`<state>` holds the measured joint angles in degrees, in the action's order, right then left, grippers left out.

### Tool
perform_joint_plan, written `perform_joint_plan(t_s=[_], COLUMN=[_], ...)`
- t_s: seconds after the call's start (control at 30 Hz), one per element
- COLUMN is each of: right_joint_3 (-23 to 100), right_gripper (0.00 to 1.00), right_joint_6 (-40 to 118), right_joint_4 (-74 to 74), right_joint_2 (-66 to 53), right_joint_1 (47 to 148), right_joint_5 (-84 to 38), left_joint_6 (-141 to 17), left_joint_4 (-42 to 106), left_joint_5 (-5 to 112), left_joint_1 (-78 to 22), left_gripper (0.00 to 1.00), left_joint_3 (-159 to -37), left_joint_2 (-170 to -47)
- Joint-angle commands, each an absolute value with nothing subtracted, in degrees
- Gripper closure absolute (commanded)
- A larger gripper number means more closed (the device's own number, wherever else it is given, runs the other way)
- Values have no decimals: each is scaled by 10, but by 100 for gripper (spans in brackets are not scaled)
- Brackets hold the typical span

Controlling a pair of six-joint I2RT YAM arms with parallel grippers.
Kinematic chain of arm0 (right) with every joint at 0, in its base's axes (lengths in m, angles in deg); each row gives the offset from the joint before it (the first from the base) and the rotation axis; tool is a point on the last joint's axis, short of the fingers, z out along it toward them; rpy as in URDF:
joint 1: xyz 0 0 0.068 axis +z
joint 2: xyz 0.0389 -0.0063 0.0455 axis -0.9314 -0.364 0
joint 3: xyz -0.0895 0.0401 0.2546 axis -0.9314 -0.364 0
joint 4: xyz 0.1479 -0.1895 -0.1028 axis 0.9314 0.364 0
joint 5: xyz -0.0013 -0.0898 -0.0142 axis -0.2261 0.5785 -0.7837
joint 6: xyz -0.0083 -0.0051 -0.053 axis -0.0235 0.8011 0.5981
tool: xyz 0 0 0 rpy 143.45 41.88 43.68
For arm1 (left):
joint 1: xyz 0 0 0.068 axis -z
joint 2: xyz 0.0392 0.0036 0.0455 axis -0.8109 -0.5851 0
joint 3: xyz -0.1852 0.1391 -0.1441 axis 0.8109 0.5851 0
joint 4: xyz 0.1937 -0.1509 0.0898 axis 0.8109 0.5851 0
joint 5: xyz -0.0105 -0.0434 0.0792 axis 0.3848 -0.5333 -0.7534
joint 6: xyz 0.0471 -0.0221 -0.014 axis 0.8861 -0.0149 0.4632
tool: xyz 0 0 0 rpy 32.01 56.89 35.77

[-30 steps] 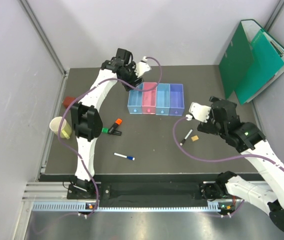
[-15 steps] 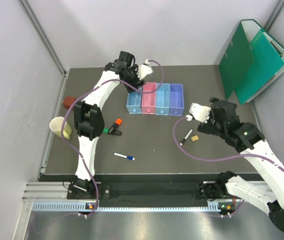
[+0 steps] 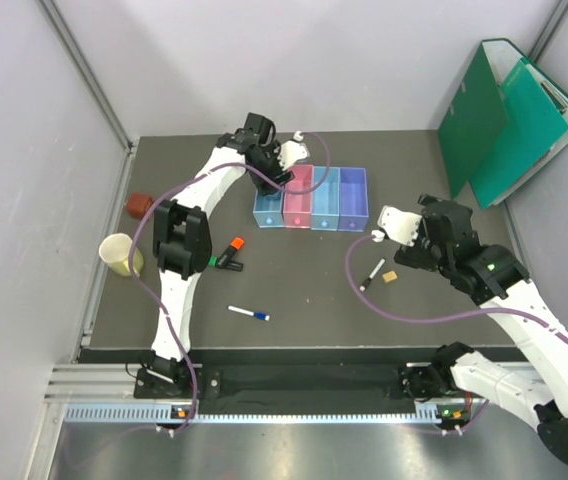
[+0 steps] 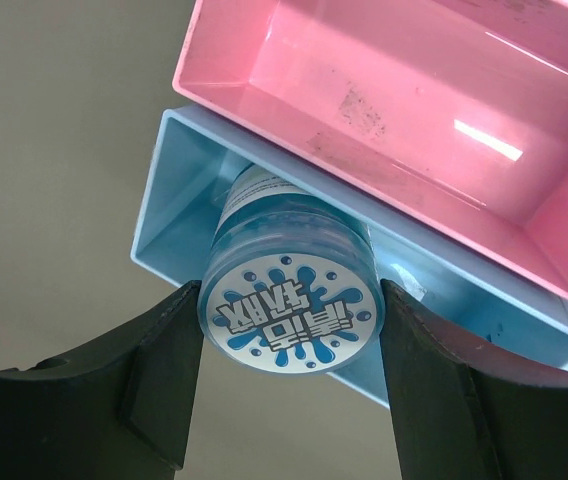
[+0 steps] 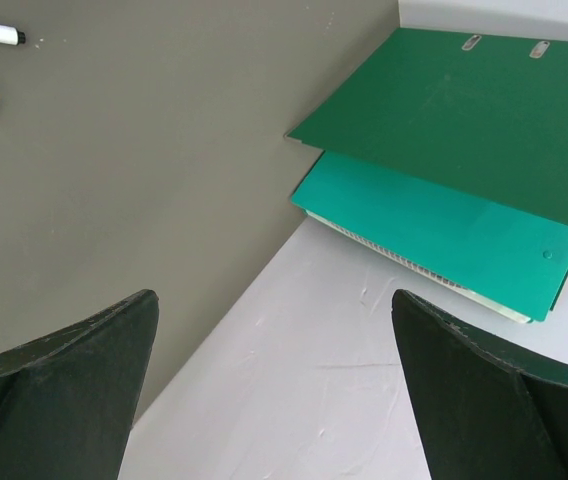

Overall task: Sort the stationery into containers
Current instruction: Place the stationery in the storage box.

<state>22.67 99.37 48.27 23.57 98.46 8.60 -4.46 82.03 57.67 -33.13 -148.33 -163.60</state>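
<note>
My left gripper [image 4: 289, 335] is shut on the blue round jar, held just above the end light blue bin [image 4: 179, 205] beside the pink bin [image 4: 394, 110]. From above, the left gripper [image 3: 269, 172] hangs over the left end of the containers [image 3: 352, 200]. An orange-and-black highlighter [image 3: 232, 246] and a green highlighter [image 3: 213, 262] lie left of centre, a white pen with blue cap [image 3: 249, 314] nearer the front. A black-and-white marker [image 3: 372, 273] and tan eraser [image 3: 389, 277] lie by my right gripper [image 3: 434, 210], which is open and empty [image 5: 274, 390].
A pale yellow cup [image 3: 122, 255] and a small red-brown object [image 3: 139, 205] sit at the left edge. Green folders [image 3: 504, 115] lean in the back right corner and also show as green folders [image 5: 444, 130] in the right wrist view. Pale walls close in the table.
My left gripper has shifted a little to the right and nearer with the jar, over the end bin. The right arm has not moved.
</note>
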Motion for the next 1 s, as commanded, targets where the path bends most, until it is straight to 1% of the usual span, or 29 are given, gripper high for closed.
perform_joint_plan(t_s=[0.0, 0.07, 0.1, 0.17, 0.2, 0.33, 0.6, 0.73, 0.87, 0.97], right_joint_3=[233, 234, 234, 233, 233, 233, 234, 234, 229, 229], right_gripper=[0, 0, 0, 0, 1, 0, 0, 0, 0, 0], right_joint_6=[980, 979, 979, 978, 977, 977, 975, 974, 974, 973], right_joint_4=[463, 463, 463, 464, 464, 464, 465, 470, 468, 463], right_joint_2=[238, 238, 239, 240, 239, 241, 246, 249, 251, 249], right_joint_1=[981, 981, 981, 981, 981, 981, 981, 980, 980, 979], right_joint_5=[81, 81, 79, 80, 81, 80, 81, 82, 81, 82], left_joint_6=[-53, -57, -58, -61, -61, -66, -73, -45, -25, -25], left_joint_4=[771, 766, 759, 756, 754, 740, 707, 701, 722, 706], left_joint_5=[587, 583, 581, 578, 577, 573, 557, 548, 551, 541], left_joint_1=[-326, -325, -325, -324, -324, -325, -324, -323, -323, -324], left_gripper=[53, 40, 31, 24, 16, 1, 1, 1, 1, 1], left_joint_3=[-1487, -1487, -1488, -1488, -1489, -1488, -1465, -1425, -1419, -1407], left_joint_2=[-1632, -1631, -1629, -1627, -1625, -1619, -1601, -1583, -1579, -1579])
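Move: The left hand already holds the round lidded jar, slanted and part-way into the storage box's leftmost light-blue compartment, whose middle lies about 2 cm back of this hand and 4 cm below. The pink compartment's middle is some 7 cm to the right of the light-blue one's. The orange-capped marker lies roughly 15 cm back and 10 cm left of the hand, on the table. From the right hand, the light-blue compartment is about 23 cm ahead, 36 cm left and 18 cm lower. Forward by about 2 cm, a little to the right and up, the left hand eases off the jar as its fingers open wide and let it go over the light-blue compartment. It then turns back and sinks nearly 2 cm, ending just forward of and slightly below its start, fingertips tilted up some 5 degrees and clear on both sides of the jar. ##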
